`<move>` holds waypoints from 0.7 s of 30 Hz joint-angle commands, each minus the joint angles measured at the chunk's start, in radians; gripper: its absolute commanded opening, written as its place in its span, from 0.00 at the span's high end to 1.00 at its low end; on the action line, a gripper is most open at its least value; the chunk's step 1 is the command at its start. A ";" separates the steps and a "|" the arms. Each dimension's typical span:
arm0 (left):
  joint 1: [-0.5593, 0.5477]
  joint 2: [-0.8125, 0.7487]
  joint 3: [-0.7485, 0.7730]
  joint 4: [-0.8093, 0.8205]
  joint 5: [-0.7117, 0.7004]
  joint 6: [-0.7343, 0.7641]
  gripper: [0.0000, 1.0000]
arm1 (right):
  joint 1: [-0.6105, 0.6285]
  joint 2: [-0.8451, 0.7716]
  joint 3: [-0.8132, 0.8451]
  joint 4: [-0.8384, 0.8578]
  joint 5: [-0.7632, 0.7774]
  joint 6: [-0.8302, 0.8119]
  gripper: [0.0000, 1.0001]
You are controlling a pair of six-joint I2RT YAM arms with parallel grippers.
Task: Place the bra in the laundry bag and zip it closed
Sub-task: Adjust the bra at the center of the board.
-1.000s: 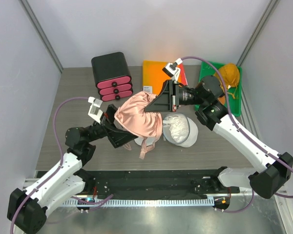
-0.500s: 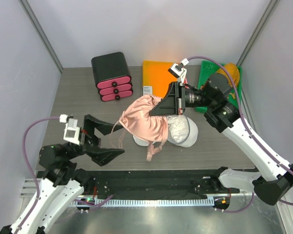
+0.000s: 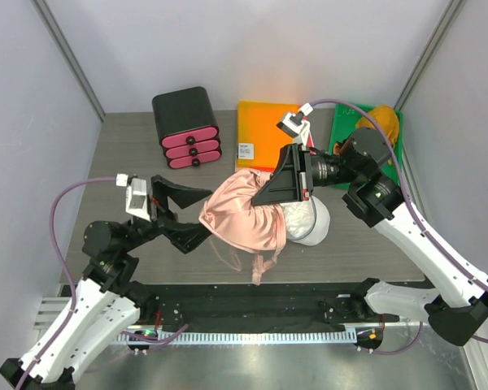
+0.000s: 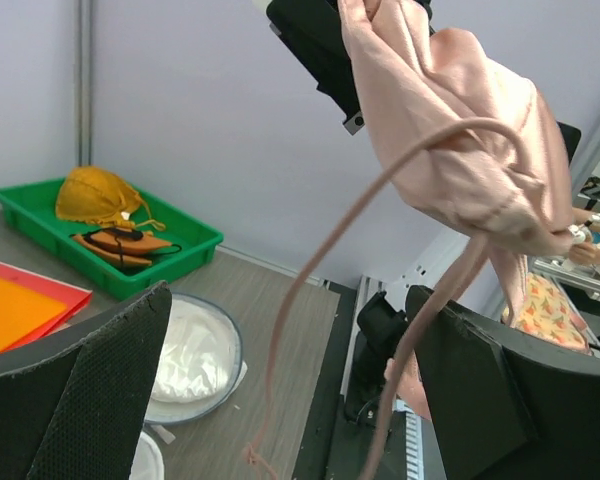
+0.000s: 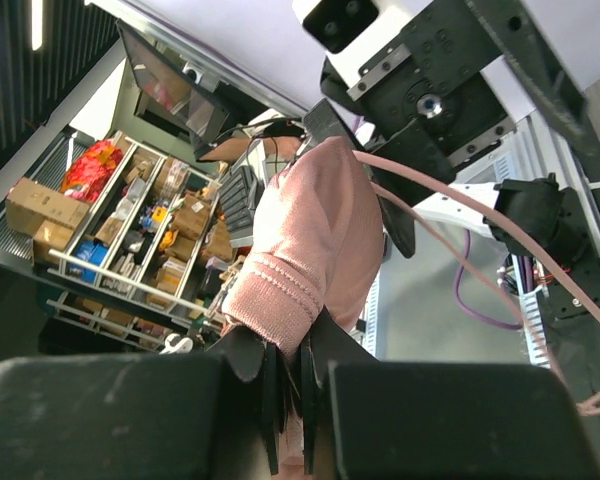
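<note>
The pink satin bra (image 3: 246,218) hangs in the air over the table's middle, bunched, its straps dangling toward the near edge. My right gripper (image 3: 265,192) is shut on its top edge; in the right wrist view the ribbed band (image 5: 280,300) is pinched between the pads. My left gripper (image 3: 197,215) stands wide open just left of the bra, not touching the cloth. In the left wrist view a strap (image 4: 310,290) hangs between the open fingers (image 4: 80,390). The white mesh laundry bag (image 3: 307,219) lies open on the table under and right of the bra, partly hidden by it; one half (image 4: 195,355) faces up.
A black drawer unit with pink fronts (image 3: 187,126) stands at the back left. An orange board (image 3: 260,130) lies at the back centre. A green tray (image 3: 359,154) with a yellow cloth (image 3: 382,123) sits at the back right. A black rail (image 3: 252,296) runs along the near edge.
My left gripper pulled away to the near left, then came back beside the bra, staying open. The right gripper has carried the bra slightly right and toward the near edge, over the bag.
</note>
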 commanded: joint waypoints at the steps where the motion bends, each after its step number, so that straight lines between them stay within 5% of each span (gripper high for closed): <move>1: -0.003 0.091 0.060 0.190 0.119 -0.052 0.00 | 0.033 -0.004 0.048 0.044 -0.007 0.027 0.99; 12: -0.013 0.175 0.106 0.375 0.357 -0.148 0.00 | 0.057 0.019 0.091 -0.020 0.013 -0.044 0.99; 21: -0.046 0.149 0.039 0.377 0.256 -0.210 0.00 | 0.060 0.100 0.168 -0.077 0.147 -0.164 0.99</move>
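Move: The bra's middle hangs roughly 9 cm to the right of the left hand, about 3 cm back and 6 cm above. It is already in the right fingers, some 3 cm left of, behind and below that hand. The laundry bag lies open about 15 cm ahead, 23 cm right and 37 cm below the left hand; its round lid is some 14 cm to the left of the bag, level with it. Open left hand draws back and up 5 cm, turning clockwise towards the bra; right keeps pinching, edging left. ##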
